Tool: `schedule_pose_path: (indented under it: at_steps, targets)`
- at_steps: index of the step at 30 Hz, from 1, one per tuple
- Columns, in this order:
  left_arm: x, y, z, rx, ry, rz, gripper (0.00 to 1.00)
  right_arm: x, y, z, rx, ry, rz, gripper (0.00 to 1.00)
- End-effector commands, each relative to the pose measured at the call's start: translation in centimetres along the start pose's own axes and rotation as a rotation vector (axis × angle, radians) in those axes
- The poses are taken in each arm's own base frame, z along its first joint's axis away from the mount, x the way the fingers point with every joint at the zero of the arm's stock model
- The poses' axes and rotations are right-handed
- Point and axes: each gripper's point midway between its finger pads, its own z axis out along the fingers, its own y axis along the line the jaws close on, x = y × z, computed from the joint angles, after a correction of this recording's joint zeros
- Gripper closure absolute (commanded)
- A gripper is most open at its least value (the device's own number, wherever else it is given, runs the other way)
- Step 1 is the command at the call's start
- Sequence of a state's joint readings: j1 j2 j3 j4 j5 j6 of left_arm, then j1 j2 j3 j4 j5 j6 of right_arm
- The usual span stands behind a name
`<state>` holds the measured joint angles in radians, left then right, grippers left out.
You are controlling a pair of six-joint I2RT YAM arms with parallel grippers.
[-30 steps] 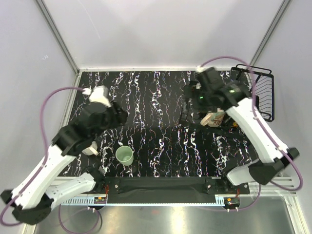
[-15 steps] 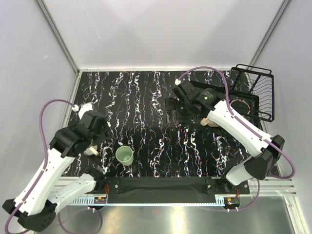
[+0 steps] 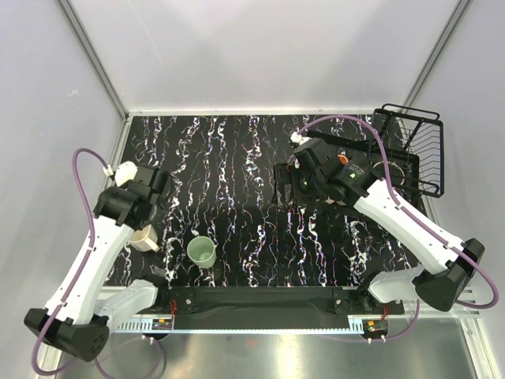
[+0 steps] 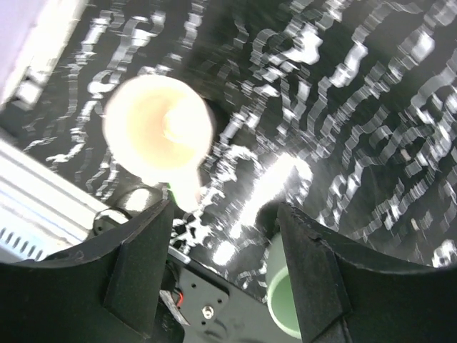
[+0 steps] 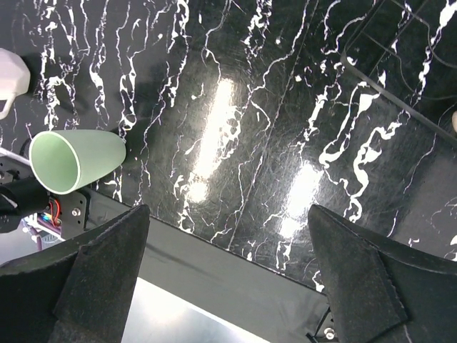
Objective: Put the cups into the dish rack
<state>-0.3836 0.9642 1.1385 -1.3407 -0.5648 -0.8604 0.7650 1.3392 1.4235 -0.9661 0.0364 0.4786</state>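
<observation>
A pale mint-green cup stands upright near the table's front edge, left of centre. A cream-beige cup stands at the front left, partly under my left arm. The left gripper hovers just above and behind it, open and empty. In the left wrist view the cream cup is blurred ahead of the left gripper, and the mint cup sits by the right finger. The right gripper hangs wide open and empty over mid-table; its view shows the mint cup far left. The black wire dish rack stands far right.
The rack's wire edge crosses the top right of the right wrist view. Grey walls close the table on the left, back and right. A black bar and the arm bases run along the near edge.
The left arm has drawn back toward the front left, nearer the cream cup. The right gripper has swung left away from the rack. A pale cup seen under it earlier is now hidden.
</observation>
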Motion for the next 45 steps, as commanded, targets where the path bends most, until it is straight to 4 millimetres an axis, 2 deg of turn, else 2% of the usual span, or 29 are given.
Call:
schedule_pose_path:
  at_steps: [1, 3, 7, 12, 22, 26, 31, 36, 40, 41, 43, 45]
  targets:
    - [-1.0, 1.4, 2.0, -0.097, 0.018, -0.015, 0.36, -0.9, 0.8, 0.1, -0.035, -0.029, -0.04, 0.0]
    - [-1.1, 2.0, 2.8, -0.118, 0.048, -0.05, 0.37, -0.6, 0.6, 0.2, -0.024, 0.0, -0.061, 0.0]
    - [-1.2, 1.7, 3.9, -0.127, 0.062, -0.098, 0.38, -1.0, 0.5, 0.2, -0.01, -0.006, -0.052, 0.0]
    - [-1.0, 2.9, 5.0, -0.218, 0.076, -0.15, 0.4, -0.9, 0.8, -0.3, -0.03, -0.016, -0.023, 0.0]
    - [0.5, 1.0, 8.6, -0.219, 0.158, -0.194, 0.41, 0.0, 0.4, -0.8, -0.037, -0.017, -0.001, 0.01]
    - [0.5, 0.9, 9.8, -0.239, 0.179, -0.205, 0.41, 0.2, 0.4, -0.9, -0.039, -0.018, 0.004, 0.0]
    - [2.2, 0.9, 11.4, -0.259, 0.244, -0.215, 0.42, 0.3, 0.2, -0.7, -0.028, -0.012, 0.011, 0.0]
    - [3.9, 1.8, 12.4, -0.302, 0.291, -0.236, 0.43, 0.7, 0.1, -0.2, -0.006, 0.02, 0.029, 0.0]
    - [4.3, 2.1, 13.0, -0.305, 0.309, -0.237, 0.64, 1.5, -0.5, 0.4, 0.02, 0.044, 0.044, 0.0]
    - [4.2, 2.0, 13.1, -0.295, 0.303, -0.238, 0.8, 1.7, -0.5, 0.7, 0.024, 0.054, 0.047, 0.0]
    - [4.1, 2.1, 13.0, -0.297, 0.295, -0.234, 0.97, 1.7, -0.3, 0.8, 0.018, 0.061, 0.057, 0.0]
    - [3.3, 1.9, 12.7, -0.275, 0.272, -0.238, 1.0, 1.9, -0.1, 1.2, 0.012, 0.076, 0.063, 0.0]
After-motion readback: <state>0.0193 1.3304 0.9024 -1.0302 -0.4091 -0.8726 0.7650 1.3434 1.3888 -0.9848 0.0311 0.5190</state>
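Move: The white cup stands about 6 cm to the left of the left hand, roughly 1 cm back, its middle some 16 cm below. The green cup stands about 17 cm to the white cup's right and 3 cm nearer the base. From the right hand the white cup is around 41 cm left, 6 cm back and 20 cm below. Left hand swings about 5 cm left, sinks some 13 cm and closes, pinching the white cup's near-right wall. ##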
